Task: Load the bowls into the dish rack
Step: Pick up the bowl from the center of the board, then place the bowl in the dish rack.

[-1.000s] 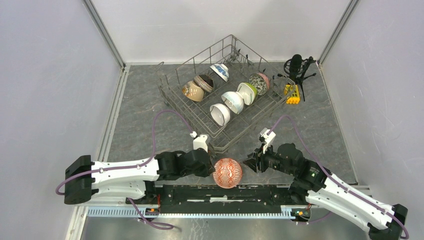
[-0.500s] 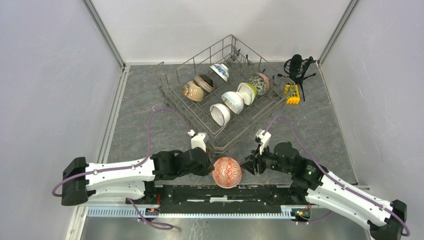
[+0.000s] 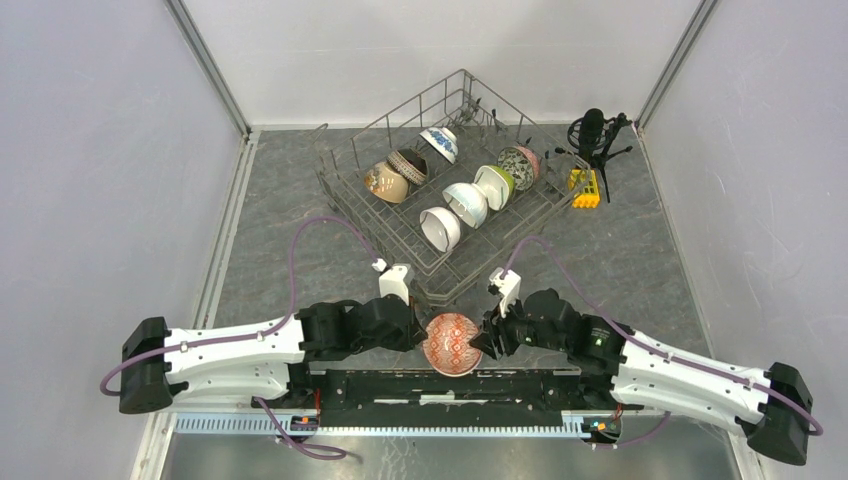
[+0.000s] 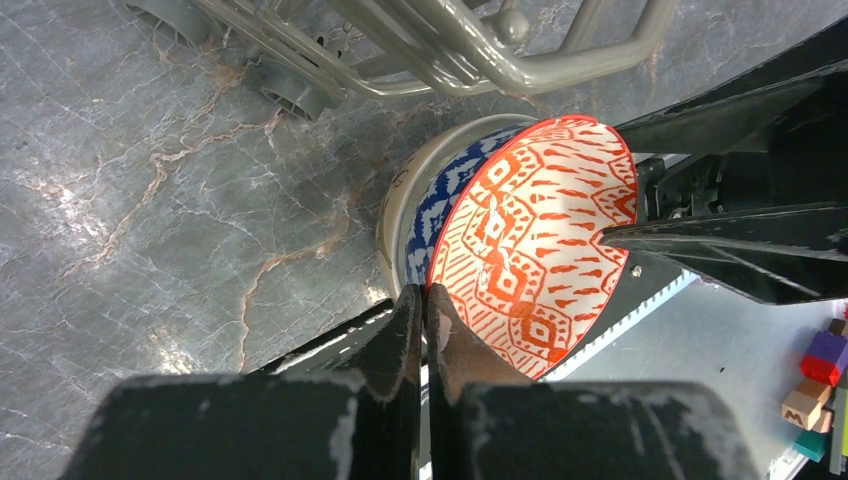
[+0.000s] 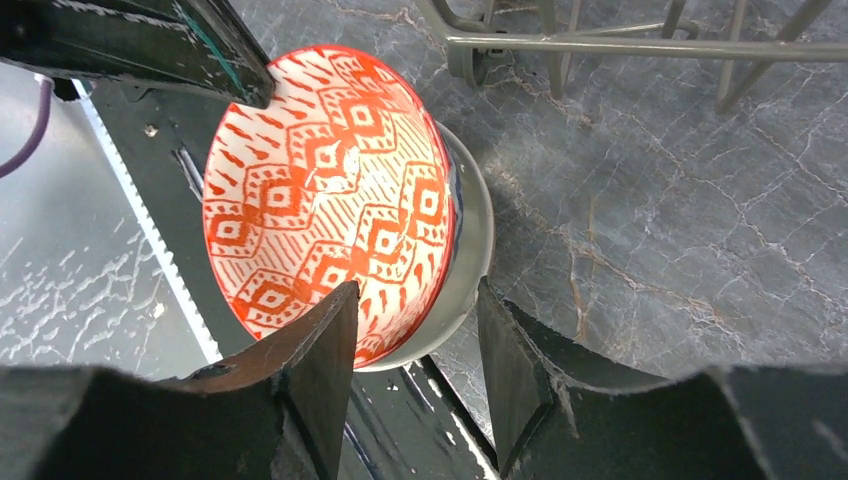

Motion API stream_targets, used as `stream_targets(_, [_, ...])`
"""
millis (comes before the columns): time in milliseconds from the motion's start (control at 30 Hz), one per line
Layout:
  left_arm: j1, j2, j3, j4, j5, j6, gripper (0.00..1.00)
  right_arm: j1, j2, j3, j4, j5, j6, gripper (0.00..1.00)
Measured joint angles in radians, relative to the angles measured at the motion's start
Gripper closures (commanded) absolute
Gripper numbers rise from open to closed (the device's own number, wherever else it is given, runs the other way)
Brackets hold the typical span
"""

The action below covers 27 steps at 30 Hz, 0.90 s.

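An orange-patterned bowl [image 3: 453, 343] with a blue-and-white outside stands tilted on its edge at the table's near edge. My left gripper [image 3: 425, 335] is shut on its left rim; the left wrist view shows both fingers pinching the bowl [image 4: 530, 240] at the left gripper [image 4: 424, 295]. My right gripper [image 3: 482, 340] is open at the opposite rim. In the right wrist view the bowl [image 5: 330, 190] has its lower edge between the spread fingers of the right gripper [image 5: 415, 292]. The dish rack [image 3: 352, 210] behind holds several bowls on edge, among them a tan one [image 3: 385, 183], a white one [image 3: 440, 228] and a lime green one [image 3: 494, 186].
A black microphone on a small tripod [image 3: 593, 135] and a yellow block [image 3: 585, 188] stand right of the rack. The black mounting rail [image 3: 450, 385] runs under the held bowl. The rack's near corner [image 4: 450, 50] sits just beyond the bowl. White walls close in the table.
My right arm has moved left to the bowl, and its jaws have opened wider and now straddle the rim. The left gripper has kept hold of the bowl, shifting slightly left.
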Motion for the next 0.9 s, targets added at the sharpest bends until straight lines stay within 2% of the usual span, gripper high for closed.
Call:
stream_targets(133, [0.000,-0.012,0.000,0.000,0.000,0.000,0.98,0.042,0.042,0.000,0.020,0.045,0.005,0.51])
stream_targets(267, [0.000,-0.015,0.000,0.000,0.000,0.000,0.98,0.093,0.081,0.001,0.031,0.104,0.009,0.60])
stream_targets(400, [0.000,-0.021,0.000,-0.003,0.001,0.000,0.98,0.140,0.101,0.012,0.027,0.164,0.010,0.78])
stream_targets(500, [-0.009,-0.030,0.000,-0.010,0.011,0.000,0.98,0.156,0.116,0.026,0.025,0.243,0.018,0.97])
stream_targets(533, [-0.013,-0.032,0.000,-0.010,0.020,0.000,0.98,0.161,0.121,0.032,0.023,0.275,0.025,1.00])
stream_targets(667, [-0.021,-0.037,0.000,-0.008,0.044,0.000,0.98,0.180,0.129,0.055,0.020,0.366,0.032,1.00])
stream_targets(733, [-0.021,-0.040,0.000,-0.008,0.045,0.000,0.90,0.196,0.129,0.066,0.009,0.395,0.032,1.00])
stream_targets(900, [-0.021,-0.043,0.000,0.002,0.043,0.000,0.59,0.250,0.133,0.099,-0.039,0.437,0.030,1.00])
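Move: The red-patterned bowl is already raised, tipped with its inside facing the base, its left rim shut in the left gripper. Its middle lies about 5 cm right, 2 cm back and 3 cm below the left hand; from the open right hand it is roughly 6 cm left, 1 cm back and 3 cm down. The pale bowl sits beneath it, some 6 cm left and 7 cm below the right hand, about level fore-and-aft. The rack's near corner is 8 cm forward and 8 cm left of the right hand. Sink the open right gripper about 1.5 cm with a slight shift left onto the bowl's right-hand rim, shut the fingers while swinging some 2.5 cm forward, then rise about 2 cm with the rim pinched, easing back a little at the end. Meanwhile keep the left grip and draw back and up about 1 cm each; once the right has hold, start opening the left fingers. ##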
